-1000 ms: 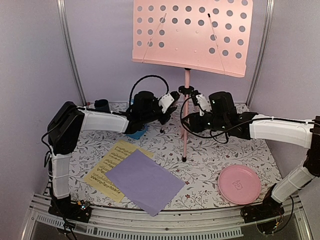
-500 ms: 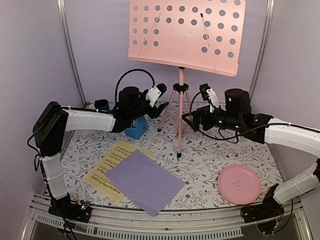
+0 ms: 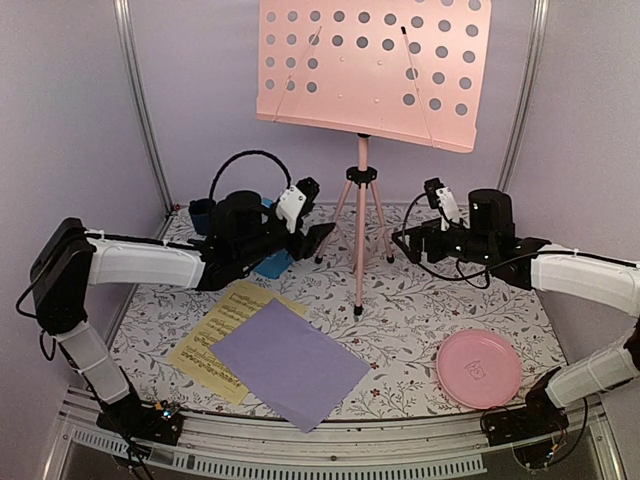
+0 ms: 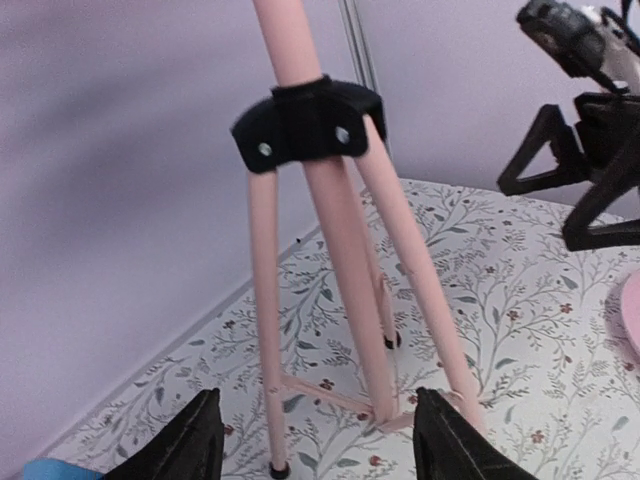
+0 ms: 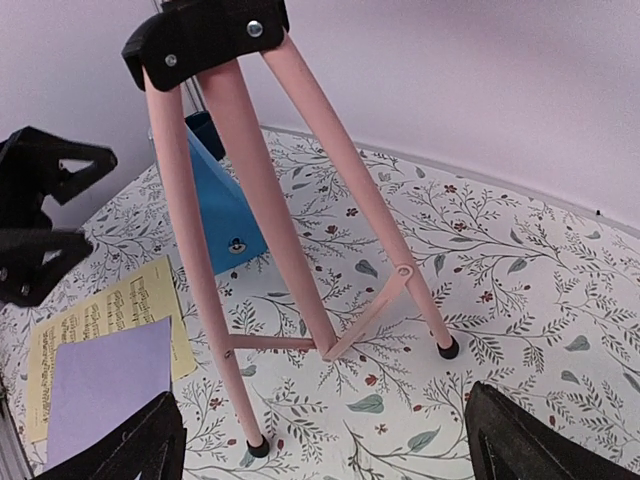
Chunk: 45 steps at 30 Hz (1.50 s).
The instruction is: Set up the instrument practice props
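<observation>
The pink tripod music stand (image 3: 361,230) stands upright on its spread legs at the back centre, its perforated desk (image 3: 370,70) on top. My left gripper (image 3: 318,236) is open and empty just left of the legs. My right gripper (image 3: 405,240) is open and empty just right of them. Neither touches the stand. The left wrist view shows the tripod hub (image 4: 308,120) ahead of the open gripper (image 4: 315,420). The blue pyramid metronome (image 5: 225,215) stands behind my left arm. The lavender sheet (image 3: 290,363) lies partly on the yellow sheet (image 3: 215,335) at the front left.
A round pink plate (image 3: 478,368) lies at the front right. A small dark blue cup (image 3: 201,212) stands at the back left corner. Metal frame posts (image 3: 140,100) rise at both back corners before the lavender walls.
The tripod's legs have spread and the stand now stands by itself, shifted slightly left. Both grippers have drawn back from the hub, left gripper to the left, right gripper to the right.
</observation>
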### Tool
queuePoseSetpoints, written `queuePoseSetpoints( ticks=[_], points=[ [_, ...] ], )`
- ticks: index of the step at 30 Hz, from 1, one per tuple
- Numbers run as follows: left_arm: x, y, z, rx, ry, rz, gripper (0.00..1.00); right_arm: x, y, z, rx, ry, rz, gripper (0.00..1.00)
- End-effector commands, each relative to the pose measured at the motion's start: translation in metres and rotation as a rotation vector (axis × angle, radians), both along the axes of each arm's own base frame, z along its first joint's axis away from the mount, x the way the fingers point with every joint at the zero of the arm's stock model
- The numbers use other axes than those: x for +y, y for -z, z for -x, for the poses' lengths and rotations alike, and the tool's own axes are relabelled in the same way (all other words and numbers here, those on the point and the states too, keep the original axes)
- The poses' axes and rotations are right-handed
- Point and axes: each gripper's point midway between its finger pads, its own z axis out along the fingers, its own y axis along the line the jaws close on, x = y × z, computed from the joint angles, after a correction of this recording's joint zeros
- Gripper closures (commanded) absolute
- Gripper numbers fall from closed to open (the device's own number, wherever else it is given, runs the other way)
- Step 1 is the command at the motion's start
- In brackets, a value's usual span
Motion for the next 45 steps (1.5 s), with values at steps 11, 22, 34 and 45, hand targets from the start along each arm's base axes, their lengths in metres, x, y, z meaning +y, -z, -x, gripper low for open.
queuePoseSetpoints(
  ticks=[11, 22, 34, 45],
  points=[
    [-0.059, 0.100, 0.082, 0.316, 0.130, 0.105, 0.39, 0.017, -0.002, -0.083, -0.138, -0.142, 0.071, 0.05],
    [-0.083, 0.147, 0.073, 0.436, 0.113, 0.126, 0.38, 0.041, 0.018, -0.101, -0.108, -0.249, 0.060, 0.09],
    [-0.096, 0.171, 0.059, 0.487, 0.074, 0.118, 0.45, 0.055, 0.021, -0.122, -0.144, -0.285, 0.077, 0.16],
    [-0.103, 0.172, 0.043, 0.478, 0.034, 0.123, 0.62, 0.063, 0.032, -0.123, -0.150, -0.342, 0.084, 0.34]
  ],
)
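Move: The music stand's front leg, near its foot, is about 12 cm right of the left hand, 3 cm back and 20 cm below; its left rear foot is 14 cm ahead and 22 cm down, and the blue metronome 14 cm ahead, 14 cm left, 17 cm down. For the right hand, the right rear leg's upper part is some 13 cm ahead, 7 cm left and 5 cm down. Left hand sinks 17 cm, rightward, towards front leg; right reaches forward 12 cm to right rear leg, both closing partway. ##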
